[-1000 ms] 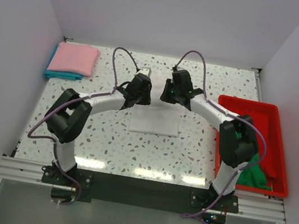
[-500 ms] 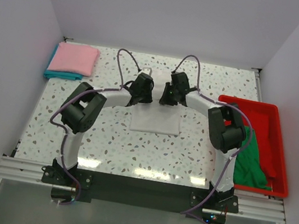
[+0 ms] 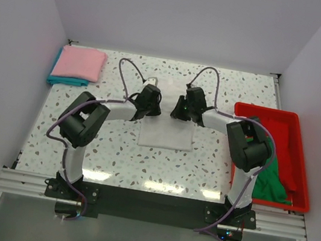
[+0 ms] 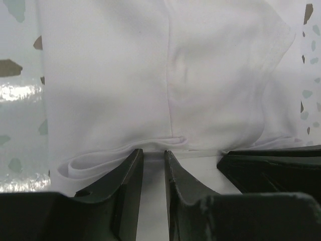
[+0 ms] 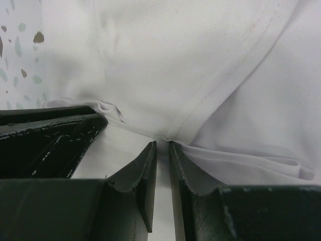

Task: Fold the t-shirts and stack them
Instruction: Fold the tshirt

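Observation:
The white t-shirt (image 3: pixel 166 135) lies folded flat in the middle of the table. My left gripper (image 3: pixel 150 99) and right gripper (image 3: pixel 186 107) sit low over its middle, side by side. In the left wrist view the gripper (image 4: pixel 153 150) is pinched on a fold of the white cloth (image 4: pixel 150 75). In the right wrist view the gripper (image 5: pixel 162 143) sits slightly open where the white cloth's (image 5: pixel 175 60) seams bunch. The pink t-shirt (image 3: pixel 80 62) lies folded on the teal t-shirt (image 3: pixel 56 79) at the back left. The green t-shirt (image 3: pixel 271 178) lies crumpled in the tray.
A red plastic tray (image 3: pixel 271 114) stands at the right edge of the table, beside the right arm's elbow. White walls close in the table on the left, back and right.
Both grippers have come a little nearer and lower over the white t-shirt's middle. Both elbows have swung inward, and more of the green t-shirt shows.

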`<state>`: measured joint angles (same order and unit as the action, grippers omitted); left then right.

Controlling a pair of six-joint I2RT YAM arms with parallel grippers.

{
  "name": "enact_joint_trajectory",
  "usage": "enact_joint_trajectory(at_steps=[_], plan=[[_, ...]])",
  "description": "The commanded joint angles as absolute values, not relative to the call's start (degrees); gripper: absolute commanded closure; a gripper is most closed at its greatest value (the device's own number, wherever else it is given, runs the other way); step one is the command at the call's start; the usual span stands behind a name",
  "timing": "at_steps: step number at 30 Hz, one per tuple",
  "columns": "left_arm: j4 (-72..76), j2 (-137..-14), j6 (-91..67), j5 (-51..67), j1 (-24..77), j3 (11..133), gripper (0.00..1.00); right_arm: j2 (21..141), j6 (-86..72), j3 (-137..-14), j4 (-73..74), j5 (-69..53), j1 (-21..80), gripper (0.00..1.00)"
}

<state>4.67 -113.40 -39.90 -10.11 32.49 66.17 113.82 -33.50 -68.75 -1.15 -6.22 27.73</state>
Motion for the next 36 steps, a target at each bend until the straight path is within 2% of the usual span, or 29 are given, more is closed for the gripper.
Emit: enact_joint_trajectory(at_steps=[1, 10, 20, 28, 33, 36], plan=[[-0.9, -110.2, -41.1, -13.2, 33.1, 60.0, 0.71, 111.0, -33.8, -62.7, 0.3, -4.6, 29.8, 0.78], [2.6, -100.0, -42.9, -14.4, 34.2, 47.4, 0.7, 102.7, -38.4, -51.9, -4.1, -3.6, 33.7, 0.76], [0.1, -94.3, -38.6, -14.7, 34.0, 49.4, 0.69, 96.0, -35.4, -57.4, 5.8, -1.4, 32.3, 0.64], [-4.3, -85.6, -36.6, -14.0, 32.1, 51.8, 0.57, 89.8, -34.0, -57.8, 10.2, -0.7, 30.9, 0.63], [-7.6, -80.7, -38.7, -14.9, 31.8, 49.8, 0.44, 84.4, -35.9, -50.8, 10.5, -0.3, 31.5, 0.6], [-7.8, -75.3, -41.1, -14.4, 31.8, 44.0, 0.4, 79.3, -38.2, -43.9, 10.1, -0.2, 33.3, 0.57]])
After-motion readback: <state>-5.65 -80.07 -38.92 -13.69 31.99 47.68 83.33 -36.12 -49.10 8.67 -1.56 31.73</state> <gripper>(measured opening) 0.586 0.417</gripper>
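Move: Lying flat under both hands, the t-shirt has its middle roughly 5 cm right of the left hand, level with it, and about 2 cm left of the right hand, also level, with the cloth about 1 cm below the hand points. From the left hand, the pink and blue folded stack is some 33 cm left and 16 cm farther out. From the right hand, the red bin's middle is roughly 39 cm right and 10 cm nearer the bases. Dragging the white t-shirt towards the bases, both hands keep their nearly closed fingertips pressed on its middle near the fold edge and draw straight back about 7 to 8 cm, drifting left. Then they lift off, rising some 9 cm on the left and 7 cm on the right while parting sideways and opening their fingers partway; the right hand draws farther back at the end. ##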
